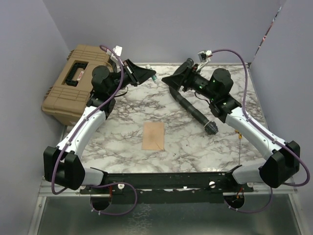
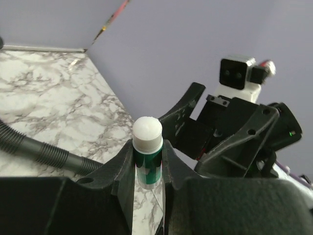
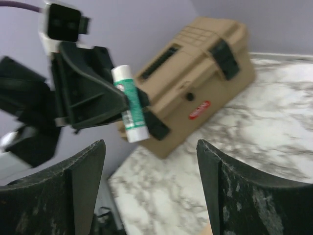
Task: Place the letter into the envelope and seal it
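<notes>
A kraft-brown envelope [image 1: 153,135] lies flat and closed in the middle of the marble table, far from both grippers. The letter is hidden from view. At the back of the table, raised above it, my left gripper [image 1: 151,77] [image 2: 147,147] is shut on a green glue stick [image 2: 147,156] [image 3: 129,105] with white ends. The stick's white top pokes out past the fingertips. My right gripper [image 1: 168,82] [image 3: 150,147] faces it from a short distance, open wide with nothing between its fingers.
A tan hard case [image 1: 73,83] [image 3: 205,63] stands at the back left corner, behind the left arm. A black corrugated hose [image 1: 195,110] [image 2: 44,152] lies on the table under the right arm. Purple walls close in the back and both sides.
</notes>
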You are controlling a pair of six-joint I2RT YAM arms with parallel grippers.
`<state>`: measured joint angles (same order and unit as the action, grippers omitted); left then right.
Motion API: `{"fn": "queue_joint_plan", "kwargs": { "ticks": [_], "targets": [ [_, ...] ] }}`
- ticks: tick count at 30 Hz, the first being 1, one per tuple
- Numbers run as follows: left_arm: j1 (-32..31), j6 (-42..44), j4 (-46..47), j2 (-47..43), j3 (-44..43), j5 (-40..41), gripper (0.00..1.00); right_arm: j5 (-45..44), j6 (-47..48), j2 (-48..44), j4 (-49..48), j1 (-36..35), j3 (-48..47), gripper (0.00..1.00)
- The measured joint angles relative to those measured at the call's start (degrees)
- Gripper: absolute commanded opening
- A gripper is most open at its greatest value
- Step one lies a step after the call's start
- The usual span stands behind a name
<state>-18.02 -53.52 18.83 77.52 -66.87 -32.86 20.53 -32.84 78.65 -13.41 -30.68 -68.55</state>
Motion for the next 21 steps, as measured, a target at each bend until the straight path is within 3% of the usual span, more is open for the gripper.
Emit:
{"fn": "queue_joint_plan", "kwargs": {
  "ticks": [5, 8, 11, 17, 21],
  "targets": [
    [0.55, -0.81, 6.88, -1.46, 1.77, -8.13, 0.0, 11.19, -14.47, 0.15, -12.55, 0.26, 2.97, 0.73],
    [0.48, -1.38, 9.29, -2.32, 1.99, -10.75, 0.0, 16.81, -20.46, 2.47, -19.15, 0.2, 4.0, 0.64],
    [0.48, -2.19, 11.74, -2.99, 2.23, -12.11, 0.0, 20.37, -24.44, 4.35, -23.67, 0.15, 4.7, 0.49],
    [0.48, -3.91, 14.73, -3.61, 3.28, -13.29, 0.0, 25.18, -31.78, 6.97, -35.23, 0.15, 5.2, 0.42],
    [0.48, -4.39, 15.47, -3.93, 3.65, -13.42, 0.0, 26.88, -33.97, 8.7, -38.45, 0.15, 5.07, 0.3]
  ]
}}
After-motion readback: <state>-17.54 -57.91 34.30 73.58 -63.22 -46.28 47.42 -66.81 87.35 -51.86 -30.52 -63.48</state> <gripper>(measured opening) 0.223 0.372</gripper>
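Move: About 7 cm to the right hand's left, 1 cm ahead and barely 1 cm above its open fingers, is the glue stick, pinched in the left fingers with its middle about 1 cm below the left hand point. Its lower end points down towards the right hand. From the right hand the envelope lies some 35 cm down, 5 cm back and 9 cm to the left; the black hose's middle is at the same depth, about 22 cm ahead and 12 cm to the right. Closing in on the lower end of the glue stick, the right hand draws back about 7 cm, shifts 4 cm left and rises a little, swinging counter-clockwise and rolling its left side up while its wide-open fingers narrow to roughly half that gap. The left hand keeps its pinch on the stick and carries it back about 6 cm and up 4, tipping its fingertips up and turning clockwise some 10 degrees. ##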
